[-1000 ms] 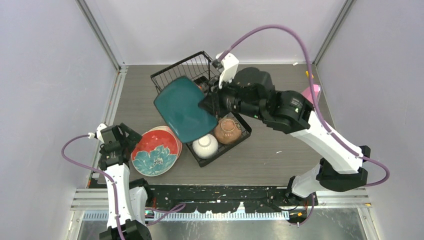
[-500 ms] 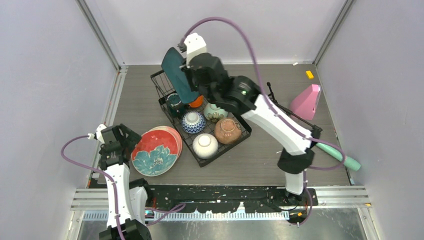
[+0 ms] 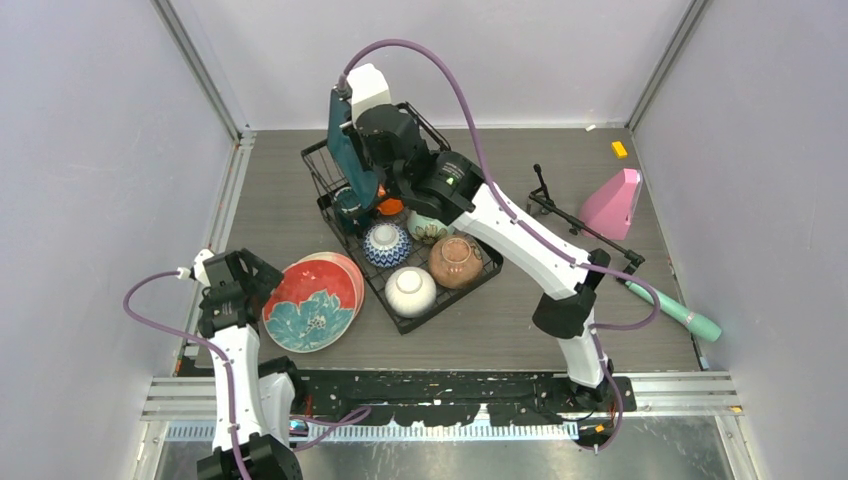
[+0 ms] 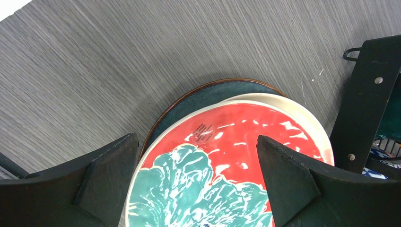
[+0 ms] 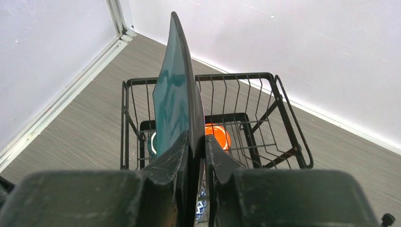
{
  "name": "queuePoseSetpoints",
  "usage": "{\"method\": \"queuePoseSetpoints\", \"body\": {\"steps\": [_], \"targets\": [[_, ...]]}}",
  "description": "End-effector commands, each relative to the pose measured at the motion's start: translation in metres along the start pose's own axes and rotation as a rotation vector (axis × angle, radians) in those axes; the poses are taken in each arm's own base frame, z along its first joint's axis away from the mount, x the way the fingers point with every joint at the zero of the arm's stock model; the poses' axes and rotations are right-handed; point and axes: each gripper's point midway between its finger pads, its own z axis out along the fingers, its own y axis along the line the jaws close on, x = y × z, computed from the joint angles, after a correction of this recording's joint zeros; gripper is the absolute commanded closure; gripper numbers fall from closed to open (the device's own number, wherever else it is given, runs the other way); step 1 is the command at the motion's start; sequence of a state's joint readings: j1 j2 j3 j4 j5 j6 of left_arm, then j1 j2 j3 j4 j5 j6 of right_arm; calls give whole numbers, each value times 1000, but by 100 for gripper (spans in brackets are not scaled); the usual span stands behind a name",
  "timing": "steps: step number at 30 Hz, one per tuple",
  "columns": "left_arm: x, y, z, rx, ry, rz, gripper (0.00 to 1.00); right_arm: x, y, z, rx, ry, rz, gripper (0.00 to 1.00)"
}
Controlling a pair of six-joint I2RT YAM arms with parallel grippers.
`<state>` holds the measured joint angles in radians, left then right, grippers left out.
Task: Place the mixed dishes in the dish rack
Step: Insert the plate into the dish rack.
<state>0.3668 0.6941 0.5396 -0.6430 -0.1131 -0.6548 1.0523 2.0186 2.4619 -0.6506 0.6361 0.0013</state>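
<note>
My right gripper (image 5: pixel 196 139) is shut on the lower edge of a dark teal plate (image 5: pixel 175 90), holding it on edge above the basket end of the black wire dish rack (image 3: pixel 428 120). Under the plate (image 3: pixel 348 150) stand a dark green mug (image 3: pixel 349 202) and an orange mug (image 3: pixel 392 206). The rack's tray holds blue-patterned (image 3: pixel 386 243), mint (image 3: pixel 428 228), tan (image 3: pixel 456 261) and white (image 3: pixel 411 291) bowls. Left of the rack, a red plate with a teal flower (image 4: pixel 236 151) lies on a stack. My left gripper (image 4: pixel 198 189) hangs open over it.
Under the red plate lie a cream-rimmed plate (image 4: pixel 293 106) and a dark teal one (image 4: pixel 198 97). At the right stand a pink wedge (image 3: pixel 612 203) and a black tripod (image 3: pixel 560 210) with a mint cylinder (image 3: pixel 675 310). A small orange block (image 3: pixel 620 150) lies by the back wall.
My right arm has swung the teal plate from over the rack's middle to its far end and turned it on edge. The left arm has stayed put.
</note>
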Motion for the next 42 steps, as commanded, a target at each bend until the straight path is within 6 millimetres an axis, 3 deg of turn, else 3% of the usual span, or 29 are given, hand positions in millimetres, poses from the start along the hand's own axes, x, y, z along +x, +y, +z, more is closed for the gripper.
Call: {"method": "queuePoseSetpoints", "body": {"steps": [1,9,21,23,25,29,36,42], "targets": [[-6,-4,3,12,-28,-19,0,-43,-3,6,5,-154,111,100],[-4,-3,5,8,-21,-17,0,-27,16,34,-12,-133,65,100],[2,2,16,-16,-9,-17,0,14,47,53,-105,-44,20,98],[4,3,18,-21,-4,-20,0,16,47,53,-105,-34,23,88],[7,5,20,-27,2,-23,0,13,46,50,-111,-38,28,68],[7,8,24,-40,-6,-29,0,-2,44,38,-149,-56,62,52],[1,10,25,-63,-29,-27,0,-20,37,19,-210,-58,128,41],[-4,16,23,-100,-47,-27,0,-52,25,-14,-270,-99,173,30]]}}
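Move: The right hand holds the teal square plate on edge above the rack. Its place in the upper tier's left part lies about 5 cm ahead, 6 cm left and 12 cm down. Some 33 cm below the hand, the orange mug stands 5 cm ahead and 2 cm right, the teal mug 4 cm ahead and 6 cm left. From the left hand, the plate's place is roughly 17 cm ahead, 20 cm right and 20 cm up. Right hand lowers the plate left and forward about 8 cm, then releases it; left hand sinks 3 cm. ##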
